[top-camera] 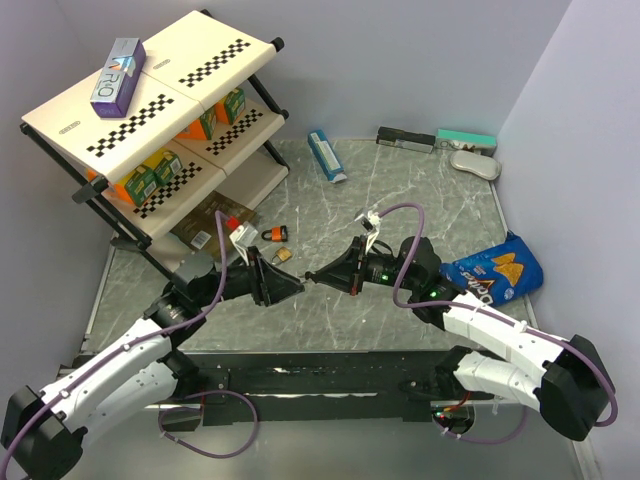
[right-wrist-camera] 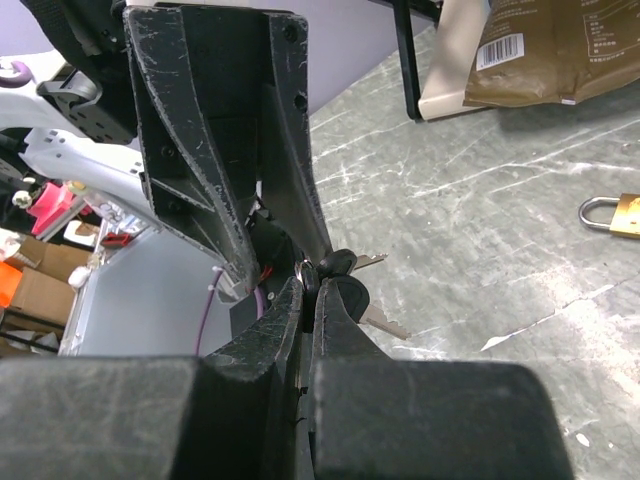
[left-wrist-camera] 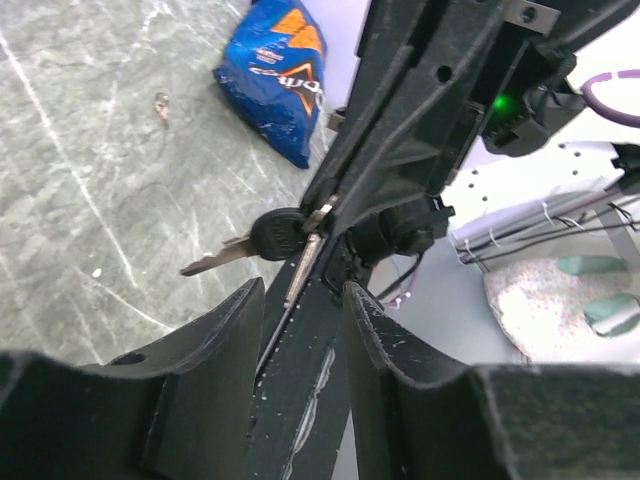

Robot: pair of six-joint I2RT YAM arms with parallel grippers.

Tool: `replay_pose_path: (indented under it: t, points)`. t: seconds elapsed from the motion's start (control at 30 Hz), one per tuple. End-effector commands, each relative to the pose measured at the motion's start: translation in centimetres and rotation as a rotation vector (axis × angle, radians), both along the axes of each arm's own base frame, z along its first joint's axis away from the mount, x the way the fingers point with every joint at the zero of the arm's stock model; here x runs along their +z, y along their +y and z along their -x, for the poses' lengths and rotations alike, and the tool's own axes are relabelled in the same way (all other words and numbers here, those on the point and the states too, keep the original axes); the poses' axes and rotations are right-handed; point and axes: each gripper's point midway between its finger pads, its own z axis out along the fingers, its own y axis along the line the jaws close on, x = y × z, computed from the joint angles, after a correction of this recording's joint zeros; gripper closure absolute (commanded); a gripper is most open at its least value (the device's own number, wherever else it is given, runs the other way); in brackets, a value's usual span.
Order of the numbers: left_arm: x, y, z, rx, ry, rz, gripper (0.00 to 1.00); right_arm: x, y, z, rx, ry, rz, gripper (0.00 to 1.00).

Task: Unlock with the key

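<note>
The key (right-wrist-camera: 338,264) is a small cluster with black heads and thin metal blades, and my right gripper (right-wrist-camera: 310,275) is shut on it above the middle of the table. In the left wrist view one black head of the key (left-wrist-camera: 278,236) and its blade stick out to the left of the right gripper's fingers. My left gripper (left-wrist-camera: 300,290) faces it tip to tip, jaws apart and straddling a key blade that sticks out from the right gripper's fingertips. From above, the left gripper (top-camera: 290,285) and right gripper (top-camera: 318,277) meet nose to nose. An orange padlock (top-camera: 272,234) and a small brass padlock (top-camera: 284,255) lie just behind them.
A shelf rack (top-camera: 150,120) with juice cartons fills the back left, with a brown packet (top-camera: 205,225) at its foot. A blue chips bag (top-camera: 495,272) lies at the right. A blue box (top-camera: 327,155) and small items (top-camera: 470,150) sit along the back wall.
</note>
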Motion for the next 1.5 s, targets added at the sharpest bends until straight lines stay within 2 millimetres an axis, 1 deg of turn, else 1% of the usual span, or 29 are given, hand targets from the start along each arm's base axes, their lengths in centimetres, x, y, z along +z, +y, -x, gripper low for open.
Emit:
replay_pose_path:
  t: [0.0,0.1,0.27,0.43,0.6,0.73,0.77,0.9,0.93,0.97,1.0,1.03,1.07,1.1,1.13,1.17,1.2,1.23,1.27,1.3,1.37,1.4,1.43,1.47]
  points:
    - [1.7,-0.5,0.9,-0.065,-0.039,0.055,0.58,1.9,0.0,-0.2,-0.003,-0.054,-0.049,1.0]
    - [1.9,-0.7,1.2,-0.084,-0.038,0.072,0.62,1.9,0.1,-0.1,0.007,-0.05,-0.052,1.0]
    - [1.6,-1.0,1.4,-0.108,-0.018,0.079,0.66,1.9,0.2,0.0,0.011,-0.045,-0.058,1.0]
    - [1.4,-1.1,1.4,-0.122,-0.008,0.076,0.67,1.8,0.2,0.0,0.013,-0.045,-0.058,1.0]
    - [1.5,-1.2,1.3,-0.113,-0.008,0.087,0.78,1.7,0.2,0.0,0.016,-0.043,-0.057,1.0]
    - [1.3,-1.2,0.8,-0.088,-0.003,0.079,0.87,1.1,0.4,0.0,0.023,-0.028,-0.045,1.0]
    - [1.1,-1.2,0.6,-0.082,0.0,0.073,0.99,1.0,0.4,0.0,0.025,-0.029,-0.042,1.0]
    - [0.2,-1.1,0.3,-0.071,0.009,0.037,0.99,0.4,0.4,0.0,0.026,-0.015,-0.018,1.0]
    - [0.1,-1.1,0.3,-0.073,0.008,0.024,0.99,0.3,0.2,-0.1,0.022,-0.012,-0.011,0.97]
    - [-0.2,-1.0,0.3,-0.075,-0.011,-0.001,0.99,0.3,0.1,-0.2,0.019,-0.014,-0.005,0.88]
    - [-1.3,-0.8,0.4,-0.076,0.02,-0.046,0.99,0.1,-0.1,-0.1,0.02,-0.014,0.01,0.83]
    - [-1.7,-0.7,0.5,-0.082,0.021,-0.072,0.99,0.1,-0.4,-0.4,0.01,-0.02,0.016,0.76]
    - [-1.5,-0.7,0.5,-0.098,-0.017,-0.1,0.99,0.2,-0.6,-0.4,0.007,-0.025,0.021,0.6]
    - [-2.6,-0.4,0.9,-0.113,0.016,-0.15,0.99,0.6,-0.9,-0.3,0.009,-0.046,0.023,0.52]
    - [-2.0,-0.4,0.9,-0.127,-0.013,-0.155,0.99,0.2,-1.2,-0.3,0.004,-0.038,0.04,0.45]
    - [-2.8,-0.2,1.2,-0.151,-0.02,-0.199,0.99,0.4,-1.3,-0.2,0.006,-0.044,0.049,0.35]
    - [-3.5,0.0,1.9,-0.187,0.004,-0.23,0.99,0.4,-1.5,-0.2,0.008,-0.079,0.067,0.31]
    - [-3.3,0.0,2.1,-0.21,-0.004,-0.241,0.99,-0.3,-1.7,-0.1,0.01,-0.056,0.106,0.28]
    - [-3.8,0.0,2.1,-0.238,-0.024,-0.272,0.99,0.1,-1.7,-0.2,0.013,-0.074,0.114,0.25]
    - [-3.9,0.0,2.6,-0.274,-0.019,-0.28,0.99,0.0,-1.8,-0.1,0.022,-0.093,0.127,0.24]
    - [-4.4,0.0,3.0,-0.326,-0.015,-0.313,0.99,0.0,-1.6,0.8,0.077,-0.094,0.133,0.24]
    - [-4.3,-0.1,3.1,-0.341,-0.019,-0.303,0.99,-0.1,-1.3,1.2,0.104,-0.092,0.138,0.25]
    - [-3.7,-0.4,3.7,-0.39,-0.027,-0.281,0.99,-0.1,-1.1,1.5,0.124,-0.092,0.137,0.26]
    - [-4.1,-0.4,3.9,-0.413,-0.022,-0.294,0.99,0.0,-0.8,2.0,0.158,-0.093,0.134,0.28]
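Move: The keys stick out of the right gripper's shut fingertips, about 2 cm to its left. For the half-open left gripper they lie about 3 cm to its right, level in height and neither ahead nor back. The left gripper's fingertips wait some 4 cm to the right hand's left and a touch back. On the table, the brass padlock lies roughly 22 cm ahead of the left hand, 5 cm left and 19 cm below; the orange padlock is some 6 cm beyond it and 2 cm farther left. Easing about 1 cm to the right and slightly back onto the keys, the left hand shuts its fingers on one key's blade while the right holds the bunch almost still. Then the right opens wide, lets go and draws off about 2 cm down and to the right; the left sinks some 4 cm and comes back 1–2 cm, rolling its left side up and turning clockwise, about 15 degrees each. ##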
